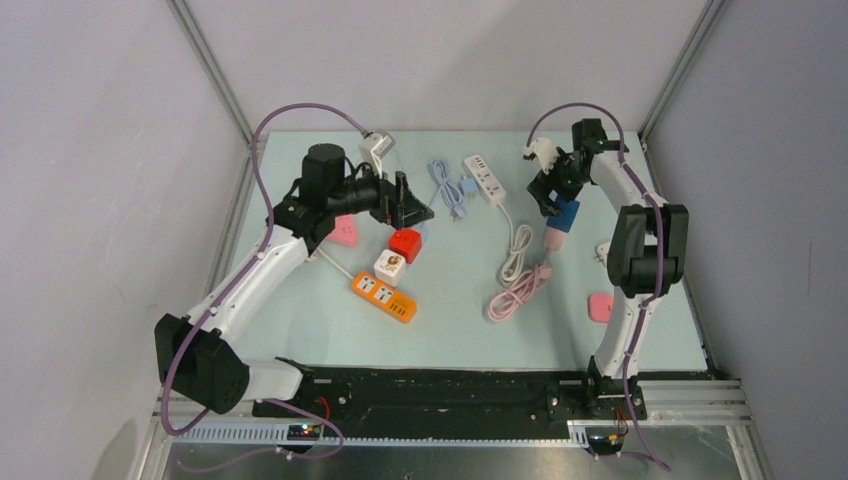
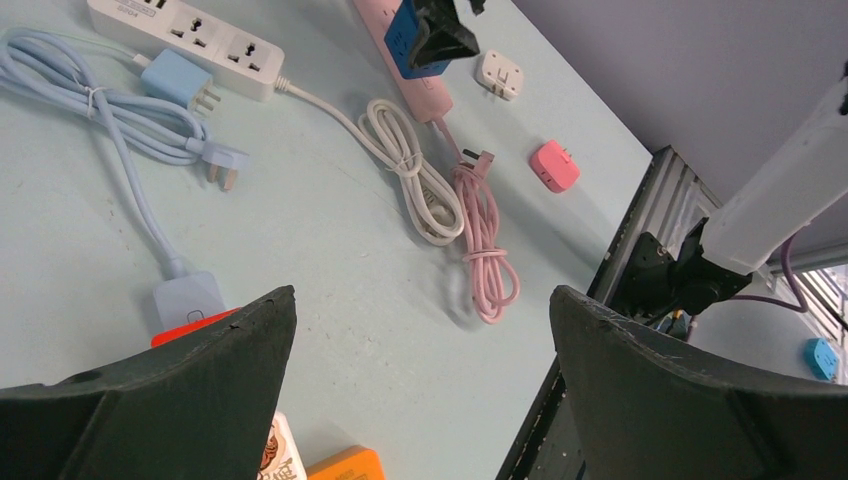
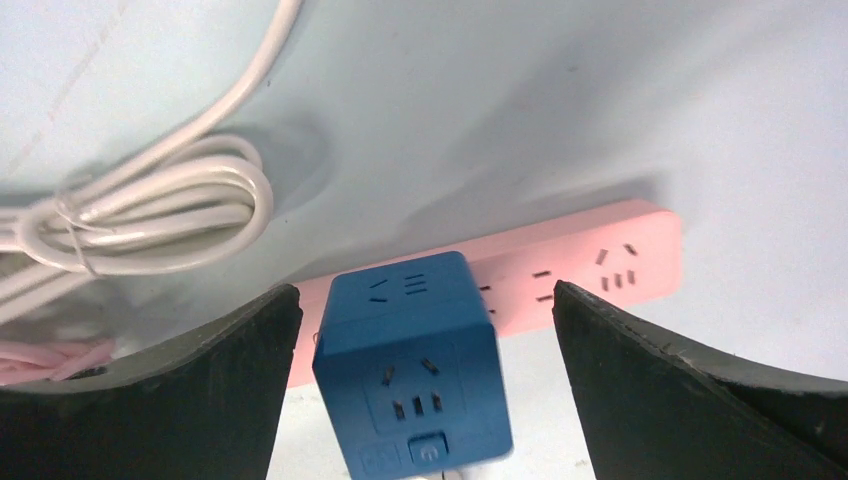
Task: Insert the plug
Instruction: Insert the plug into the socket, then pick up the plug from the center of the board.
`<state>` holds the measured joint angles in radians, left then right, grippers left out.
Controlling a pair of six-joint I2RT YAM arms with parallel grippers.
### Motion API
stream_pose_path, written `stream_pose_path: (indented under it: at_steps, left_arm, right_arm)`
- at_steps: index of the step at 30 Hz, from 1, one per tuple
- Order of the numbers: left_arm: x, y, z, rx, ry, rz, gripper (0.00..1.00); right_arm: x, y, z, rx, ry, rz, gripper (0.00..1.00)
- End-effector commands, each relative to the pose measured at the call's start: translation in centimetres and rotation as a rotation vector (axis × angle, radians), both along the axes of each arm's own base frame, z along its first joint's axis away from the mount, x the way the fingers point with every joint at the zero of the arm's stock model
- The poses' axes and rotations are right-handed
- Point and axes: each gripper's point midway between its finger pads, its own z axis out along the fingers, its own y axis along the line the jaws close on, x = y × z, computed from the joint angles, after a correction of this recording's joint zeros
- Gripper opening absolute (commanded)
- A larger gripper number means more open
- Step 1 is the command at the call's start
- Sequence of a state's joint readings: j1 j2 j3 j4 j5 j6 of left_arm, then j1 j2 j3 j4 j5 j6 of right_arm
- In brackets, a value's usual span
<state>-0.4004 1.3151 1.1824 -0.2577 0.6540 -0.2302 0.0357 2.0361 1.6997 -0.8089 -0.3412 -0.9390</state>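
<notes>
A blue cube plug (image 3: 410,360) stands on a pink power strip (image 3: 590,265) at the table's far right, and whether its pins are fully seated is hidden. My right gripper (image 3: 425,292) is open around the cube, with a gap on each side. From above, the cube (image 1: 566,213) sits just below the right gripper (image 1: 550,195) on the strip (image 1: 551,240). My left gripper (image 1: 410,205) hangs open and empty over the left-centre of the table. In its own view the left gripper (image 2: 422,295) frames bare table, with the blue cube (image 2: 410,50) far off.
A white power strip (image 1: 485,180) and a light blue cable (image 1: 445,185) lie at the back centre. A red cube (image 1: 405,243), a white cube (image 1: 390,267) and an orange strip (image 1: 384,297) sit under the left arm. Coiled white (image 1: 516,250) and pink cords (image 1: 515,290) lie mid-table. A pink adapter (image 1: 600,307) is at the right.
</notes>
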Motion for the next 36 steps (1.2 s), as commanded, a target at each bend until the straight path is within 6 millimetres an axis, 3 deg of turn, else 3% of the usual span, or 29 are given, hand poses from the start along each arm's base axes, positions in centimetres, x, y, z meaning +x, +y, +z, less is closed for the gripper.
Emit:
stream_pose_path:
  at_steps: [1, 2, 5, 6, 7, 10, 12, 13, 16, 17, 18, 19, 21, 23, 26, 33, 36]
  left_arm:
    - [0.6, 0.5, 2.5, -0.006, -0.09, 0.022, 1.0]
    - [0.6, 0.7, 2.5, -0.003, -0.095, 0.031, 1.0]
    - [0.6, 1.1, 2.4, 0.009, -0.106, 0.057, 1.0]
    - [0.8, 1.4, 2.6, 0.013, -0.117, 0.075, 1.0]
    - [0.8, 1.6, 2.4, 0.018, -0.118, 0.085, 1.0]
    - [1.2, 2.7, 2.5, 0.042, -0.144, 0.154, 1.0]
    - [1.5, 3.5, 2.2, 0.061, -0.154, 0.201, 1.0]
    - [1.6, 4.0, 1.9, 0.076, -0.158, 0.229, 1.0]
    - [1.8, 4.9, 0.9, 0.106, -0.154, 0.283, 1.0]
    - [2.0, 5.4, 0.8, 0.111, -0.156, 0.311, 1.0]
    - [2.0, 5.7, 0.4, 0.121, -0.149, 0.332, 1.0]
    - [2.0, 5.9, 0.4, 0.118, -0.149, 0.345, 1.0]
    - [1.9, 6.4, 0.0, 0.123, -0.137, 0.372, 1.0]
    - [1.7, 6.7, -0.5, 0.125, -0.125, 0.39, 1.0]
    - [1.6, 7.5, -1.1, 0.136, -0.119, 0.431, 1.0]
    - [1.2, 8.1, -2.4, 0.151, -0.103, 0.455, 0.99]
    - [0.9, 8.3, -2.7, 0.155, -0.097, 0.464, 0.98]
  right_arm:
    - [1.9, 1.4, 8.7, 0.165, -0.19, -0.105, 0.99]
    - [1.9, 1.7, 9.6, 0.212, -0.189, -0.122, 0.99]
    - [3.1, -0.9, 13.9, 0.348, -0.255, -0.376, 0.99]
    - [3.0, -1.4, 14.1, 0.354, -0.263, -0.424, 0.99]
    - [3.3, -2.4, 15.9, 0.362, -0.32, -0.521, 0.99]
    - [3.1, -5.1, 18.6, 0.347, -0.374, -0.766, 0.99]
    - [1.8, -6.3, 18.4, 0.336, -0.349, -0.876, 0.99]
    - [1.4, -6.6, 19.6, 0.358, -0.39, -0.894, 0.99]
    - [-0.5, -7.8, 19.6, 0.53, -0.444, -1.035, 1.0]
    - [-1.7, -9.3, 17.1, 0.547, -0.392, -1.11, 1.0]
    - [-2.4, -9.1, 17.8, 0.658, -0.375, -1.159, 0.99]
    - [-3.4, -10.6, 16.0, 0.687, -0.328, -1.241, 0.99]
    - [-4.9, -11.7, 14.5, 0.763, -0.234, -1.39, 0.99]
    - [-6.9, -12.6, 12.0, 0.739, -0.13, -1.585, 0.99]
    - [-11.1, -13.6, 8.7, 0.546, -0.057, -1.792, 0.99]
    - [-16.8, -10.0, 3.8, 0.378, 0.12, -1.892, 0.99]
    - [-19.1, -10.4, 2.4, 0.24, 0.142, -1.973, 1.0]
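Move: The blue plug already sits on the pink socket strip, about 2 cm back from the open right hand, 2 cm to its right and 4 cm below; the strip's middle lies beneath it. From that hand the white plug is some 13 cm back and 12 cm right, the white cord bundle 12 cm back and 9 cm left. From the left hand the blue plug is about 14 cm ahead, 30 cm right and 23 cm below. Fingers wide open and empty, the right hand leaves the blue plug by climbing quickly some 17 cm, drifting right, then swings back and down towards the white plug, turning about 100 degrees clockwise and ending about 16 cm back and 9 cm right of its start, still a little higher. The left hand, also open, swings about 8 cm left, away from the pink strip, rising slightly first and then sinking about 4 cm as it turns some 25 degrees counter-clockwise. ##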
